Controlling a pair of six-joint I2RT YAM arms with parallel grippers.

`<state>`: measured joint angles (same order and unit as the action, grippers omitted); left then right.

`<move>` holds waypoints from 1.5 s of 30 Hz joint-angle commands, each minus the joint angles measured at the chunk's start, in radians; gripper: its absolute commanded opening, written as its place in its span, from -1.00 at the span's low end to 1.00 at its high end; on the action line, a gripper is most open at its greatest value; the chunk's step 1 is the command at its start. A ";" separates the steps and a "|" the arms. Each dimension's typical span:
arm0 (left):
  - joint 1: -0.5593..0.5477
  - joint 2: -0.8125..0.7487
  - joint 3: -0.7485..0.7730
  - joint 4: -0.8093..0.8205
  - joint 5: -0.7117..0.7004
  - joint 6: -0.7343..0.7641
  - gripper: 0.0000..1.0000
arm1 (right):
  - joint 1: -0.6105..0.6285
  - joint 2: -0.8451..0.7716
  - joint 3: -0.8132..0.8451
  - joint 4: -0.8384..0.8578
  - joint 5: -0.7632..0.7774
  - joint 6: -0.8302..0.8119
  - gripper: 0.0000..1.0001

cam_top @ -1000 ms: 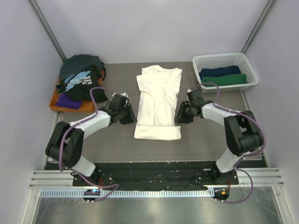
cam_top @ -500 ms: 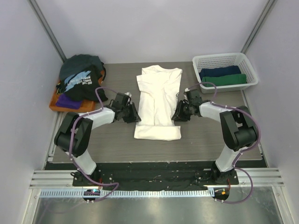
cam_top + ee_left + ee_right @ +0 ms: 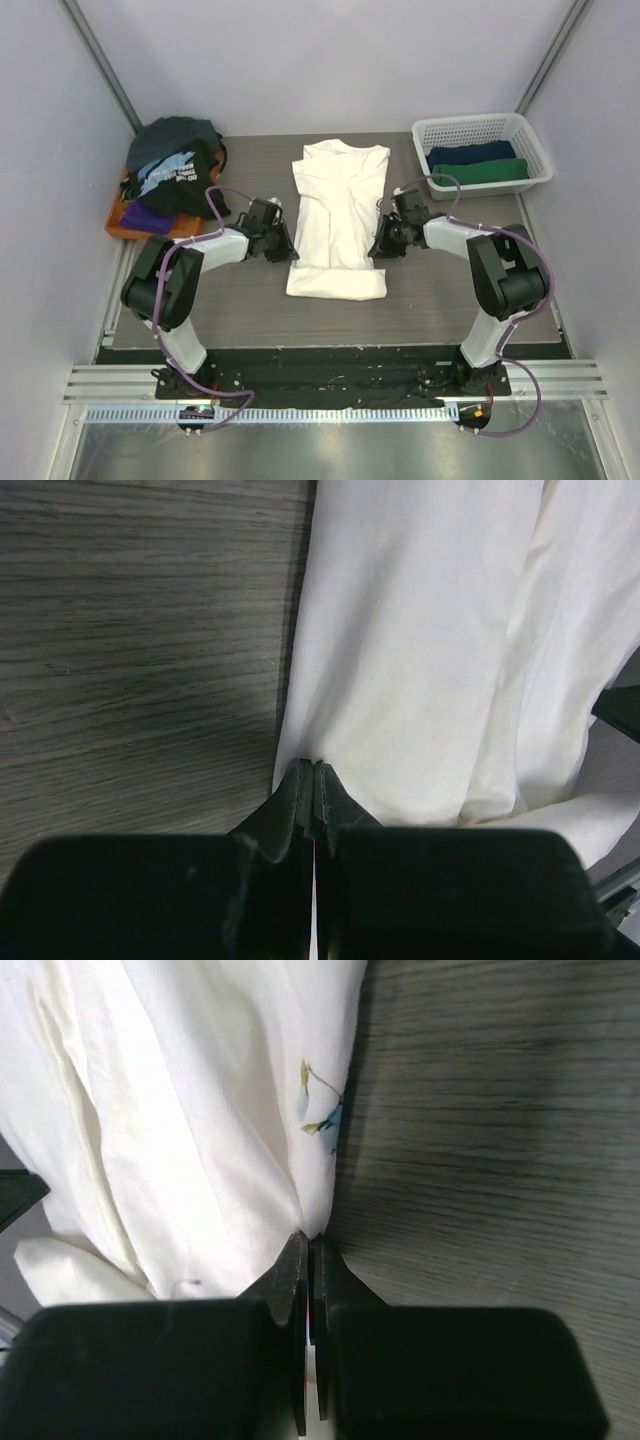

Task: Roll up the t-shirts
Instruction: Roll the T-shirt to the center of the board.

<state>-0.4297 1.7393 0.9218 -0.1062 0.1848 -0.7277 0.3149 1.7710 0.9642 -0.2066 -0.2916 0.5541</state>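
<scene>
A cream-white t-shirt, folded into a long strip, lies flat in the middle of the table. My left gripper is at its left edge, low on the table, shut on the edge of the cloth; its tips meet at the side edge. My right gripper is at the right edge, shut on the cloth at its tips, just below a small floral print. A pile with a black lettered shirt, a dark teal one and a purple one sits back left.
A white lattice basket at the back right holds a navy roll and a green roll. The pile rests in an orange bin. Grey walls close in both sides and the back.
Both grippers have moved inward to the shirt's two long edges, the left one further, and now sit closed against the cloth. The shirt itself has not shifted.
</scene>
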 commanded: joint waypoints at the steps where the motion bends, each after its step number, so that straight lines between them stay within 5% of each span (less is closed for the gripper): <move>1: 0.005 0.011 0.003 0.010 -0.061 0.008 -1.00 | -0.008 -0.061 0.019 -0.109 0.184 -0.033 -0.98; 11: 0.006 0.037 -0.001 0.006 -0.074 0.005 -1.00 | -0.013 -0.111 0.019 -0.181 0.282 -0.031 -0.92; 14: 0.005 0.031 -0.009 0.036 -0.028 -0.006 -1.00 | -0.016 -0.128 0.021 -0.183 0.266 -0.033 -0.71; 15: 0.005 0.026 -0.011 0.039 -0.018 -0.010 -1.00 | -0.017 -0.134 0.022 -0.182 0.263 -0.034 -0.43; 18: 0.003 0.002 -0.015 0.049 0.008 -0.015 -0.73 | -0.028 -0.159 0.025 -0.180 0.243 -0.036 -0.24; 22: 0.005 -0.049 -0.023 0.063 0.036 -0.022 -0.37 | -0.063 -0.168 0.044 -0.166 0.174 -0.037 -0.24; 26: 0.009 -0.080 0.005 0.053 0.056 -0.029 -0.30 | -0.080 -0.156 0.064 -0.143 0.129 -0.034 -0.26; 35: 0.055 0.006 0.124 0.020 0.070 -0.026 -0.30 | -0.062 -0.079 0.117 -0.086 0.028 -0.032 -0.24; 45: 0.055 0.178 0.249 0.042 0.065 -0.044 -0.41 | -0.056 0.045 0.217 -0.128 0.167 -0.010 -0.23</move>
<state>-0.3744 1.8858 1.1282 -0.0845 0.2379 -0.7555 0.2577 1.7687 1.1069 -0.3317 -0.1963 0.5289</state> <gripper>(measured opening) 0.316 0.384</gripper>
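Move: My left hand is already shut on the t-shirt's left edge and my right hand on its right edge, roughly 18 cm apart and both at board level. The next stretch of left edge lies about 7 cm ahead of my left hand and 1 cm right. For my right hand, the next stretch of right edge is some 5 cm ahead and 1 cm right. The folded front band's middle lies about 7 cm behind both hands, 10 cm right of my left hand and 8 cm left of my right. Keeping both edges pinched, I draw the right one about 3 cm to the right while my left hand almost stays put. Then both hands open, let go and rise about 4 cm, the right first swinging farther outward before coming back in. I reach forward along the two edges, left about 6 cm and right some 4, sinking over them with fingers open. ##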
